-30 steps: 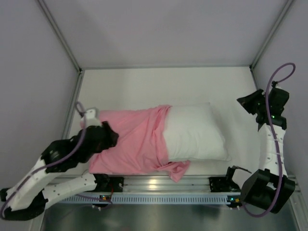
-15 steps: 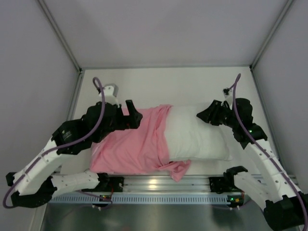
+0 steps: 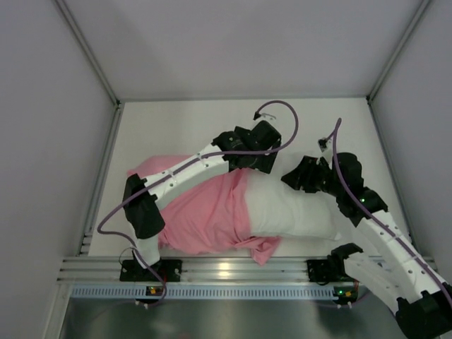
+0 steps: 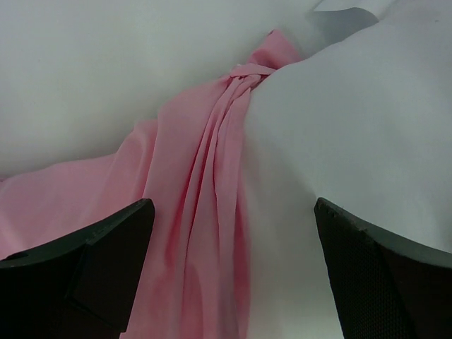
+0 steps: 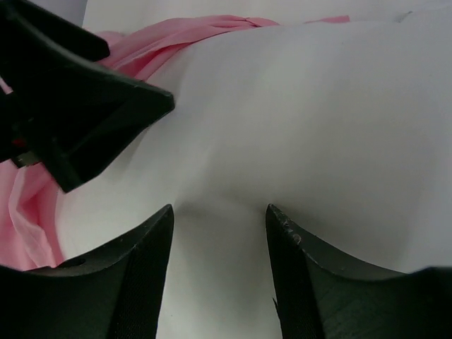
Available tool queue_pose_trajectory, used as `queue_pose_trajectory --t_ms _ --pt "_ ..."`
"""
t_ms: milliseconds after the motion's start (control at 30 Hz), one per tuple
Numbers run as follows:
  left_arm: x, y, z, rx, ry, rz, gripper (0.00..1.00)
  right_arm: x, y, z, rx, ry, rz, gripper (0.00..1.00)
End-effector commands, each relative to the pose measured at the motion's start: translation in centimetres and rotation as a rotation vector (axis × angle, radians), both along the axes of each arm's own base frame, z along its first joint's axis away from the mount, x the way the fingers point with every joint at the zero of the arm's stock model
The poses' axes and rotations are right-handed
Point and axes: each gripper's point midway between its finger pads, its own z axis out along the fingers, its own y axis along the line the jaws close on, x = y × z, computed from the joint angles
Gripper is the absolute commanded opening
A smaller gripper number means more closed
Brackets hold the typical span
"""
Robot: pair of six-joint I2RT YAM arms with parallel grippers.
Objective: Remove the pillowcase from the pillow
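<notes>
The white pillow (image 3: pixel 293 205) lies across the table, its left half inside the pink pillowcase (image 3: pixel 201 212). My left gripper (image 3: pixel 258 162) reaches over to the far edge, where the bunched cover rim meets the bare pillow. It is open wide, with the pink folds (image 4: pixel 198 176) and white pillow (image 4: pixel 353 127) between its fingers (image 4: pixel 106 261). My right gripper (image 3: pixel 296 176) is open just to the right of it. Its fingertips (image 5: pixel 159 233) are down on the bare pillow (image 5: pixel 304 120), which dimples between them. The pillowcase (image 5: pixel 162 35) and the left gripper (image 5: pixel 70 92) show at the upper left.
The white table (image 3: pixel 198 127) is walled at the back and on both sides. A metal rail (image 3: pixel 226 268) runs along the near edge. A pink corner of the cover (image 3: pixel 263 248) hangs toward the rail.
The left arm swung from the cover's left end to the far rim by the bare pillow and opened wide. The right arm came down from the right wall onto the pillow and opened.
</notes>
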Motion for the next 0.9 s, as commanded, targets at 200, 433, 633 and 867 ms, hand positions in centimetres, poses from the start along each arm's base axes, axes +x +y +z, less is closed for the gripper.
queue_pose_trajectory --t_ms 200,433,633,867 --pt "5.3 6.7 -1.8 0.081 -0.055 0.343 0.0 -2.5 0.9 -5.5 -0.049 0.124 0.06 0.54" --pt "1.3 7.4 3.7 -0.231 -0.147 0.305 0.0 -2.2 1.2 -10.9 -0.105 0.253 0.04 0.56" --pt "-4.4 11.4 10.8 -0.491 -0.227 0.242 0.0 -0.4 1.8 -11.8 -0.137 0.279 0.003 0.56" --pt "-10.4 13.4 15.0 -0.746 -0.299 0.016 0.0 1.6 4.4 -12.3 -0.165 0.33 0.102 0.58"
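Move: The gathered pink hem of the pillowcase lies about 4 cm ahead of my open left hand, 3 cm to its left and 5 cm below. The bare white part of the pillow is centred some 7 cm back from that hand, 10 cm to its right and 10 cm down. From my half-open right hand the bare pillow's middle is about 4 cm back, 2 cm right and 9 cm below, and the hem some 7 cm ahead, 12 cm left, slightly lower. With my left hand I reach about 5 cm down, forward and left and pinch the gathered hem shut between my fingers, then haul it up, back and to the left, some 14 cm up, rolling the hand's left side down. My right hand, fingers staying half open, sinks about 7 cm onto the bare pillow and then shifts left, pressing into it. ##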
